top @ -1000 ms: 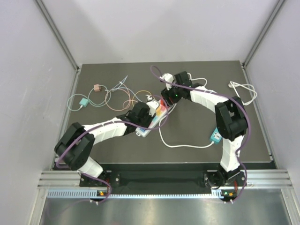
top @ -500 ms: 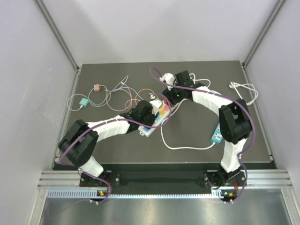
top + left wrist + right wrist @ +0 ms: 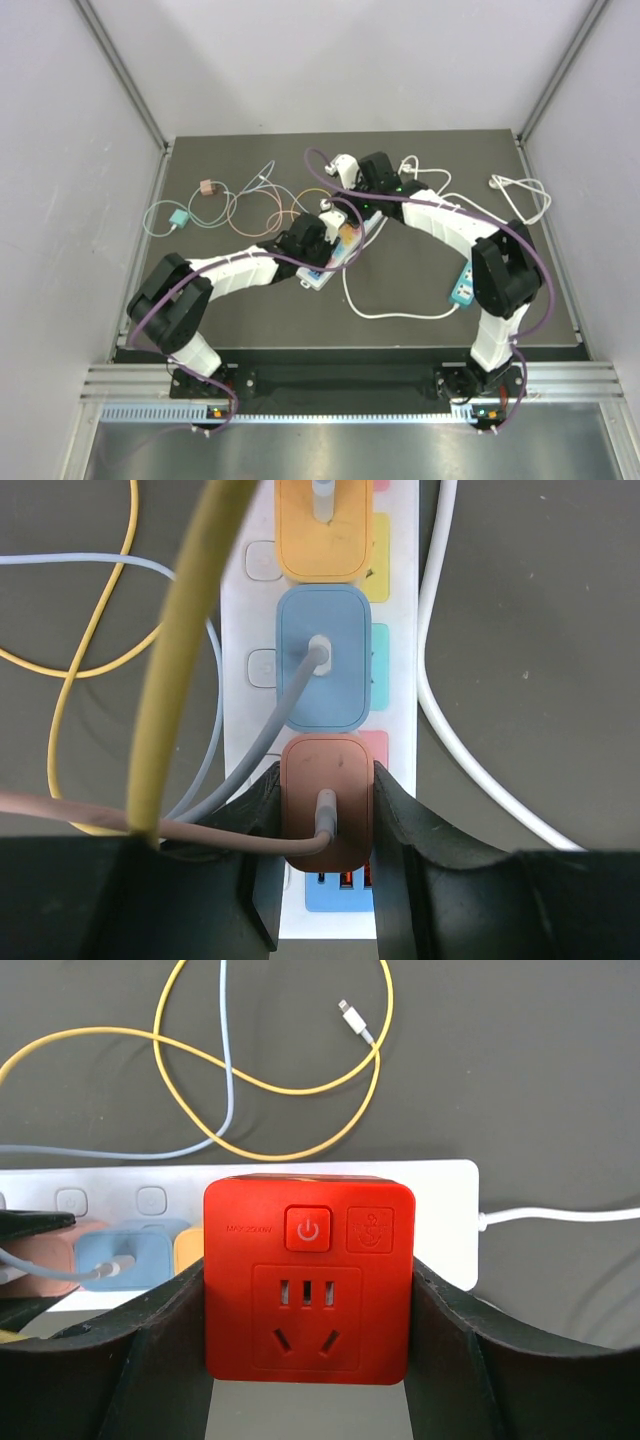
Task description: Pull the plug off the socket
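Observation:
A white power strip (image 3: 335, 262) lies mid-table. It carries a brown plug (image 3: 322, 765) at its near end, then a blue plug (image 3: 322, 670) and an orange plug (image 3: 322, 530). My left gripper (image 3: 327, 785) is shut on the brown plug, one finger on each side. At the strip's far end (image 3: 445, 1215) my right gripper (image 3: 308, 1278) is shut on a red cube socket adapter (image 3: 308, 1290). Whether the cube is still seated in the strip I cannot tell. In the top view the left gripper (image 3: 320, 255) and right gripper (image 3: 357, 212) meet over the strip.
The strip's white cord (image 3: 385, 313) loops toward the front. A teal adapter (image 3: 461, 290) lies by the right arm and a white cable coil (image 3: 520, 195) at the far right. Yellow and blue cables (image 3: 240, 205) with small chargers (image 3: 178, 218) spread at the left.
The right wrist has risen a little over the strip's end, still gripping the red cube. The left arm and the strip shifted slightly right early on.

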Robot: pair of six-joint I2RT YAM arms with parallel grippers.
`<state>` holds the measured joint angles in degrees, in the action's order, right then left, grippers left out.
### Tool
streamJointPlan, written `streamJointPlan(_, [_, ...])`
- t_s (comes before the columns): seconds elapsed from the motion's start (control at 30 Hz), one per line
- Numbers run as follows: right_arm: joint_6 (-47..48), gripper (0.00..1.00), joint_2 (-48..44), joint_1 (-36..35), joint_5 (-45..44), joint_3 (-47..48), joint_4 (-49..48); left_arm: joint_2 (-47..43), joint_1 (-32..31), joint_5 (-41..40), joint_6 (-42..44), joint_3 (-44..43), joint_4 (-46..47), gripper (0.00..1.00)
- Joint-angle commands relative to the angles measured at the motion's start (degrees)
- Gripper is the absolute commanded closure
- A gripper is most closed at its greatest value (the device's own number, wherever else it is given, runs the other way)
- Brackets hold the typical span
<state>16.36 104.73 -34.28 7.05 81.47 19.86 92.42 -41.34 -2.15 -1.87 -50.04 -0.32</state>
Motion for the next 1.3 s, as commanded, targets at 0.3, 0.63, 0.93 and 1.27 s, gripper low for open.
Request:
streamJointPlan(0.3, [-0.72,1.00,-6.46,6.77,7.00,2.47,2.73,-4.96,-0.05,1.80,-0.59,3.46,0.40,0.96])
streamJointPlan(0.63, [-6.68,1.00,-13.75,13.36,25.89,-1.49,0.71,-16.04,-0.05,5.23,-0.24,7.59,6.56,0.32])
streamJointPlan(0.93, [-12.66,1.00,-19.73,15.82,35.22,-6.85,-3.24,-24.21,-0.05,8.39,1.34,8.56,3.67,0.01])
streamJointPlan(1.27, [-28.12,1.00,-23.96,18.37,46.64,-13.44,-9.92,-41.86,0.03,10.75,2.82,12.24,0.84,0.01])
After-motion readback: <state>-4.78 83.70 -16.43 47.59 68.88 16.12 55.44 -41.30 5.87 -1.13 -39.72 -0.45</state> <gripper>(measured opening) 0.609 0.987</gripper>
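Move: The left hand still grips the pink plug on the white strip, with the blue plug about 3 cm ahead and 2 cm right, the yellow plug some 6 cm ahead and 4 cm right; the red plug is about 9 cm ahead, 6 cm right and 7 cm above. The right hand already holds the red plug clear; its old socket lies roughly 2 cm ahead, 3 cm right and 8 cm below, the pink plug some 9 cm back, 6 cm left and 7 cm below. Keeping its grip on the red plug, the right hand shifts about 5 cm right, then climbs some 11 cm away from the strip while drawing back, its fingers swinging up towards the left by about 35 degrees. The left hand first draws back a little with the pink plug still held, then opens wide, lets go and rises about 15 cm, still easing back. ##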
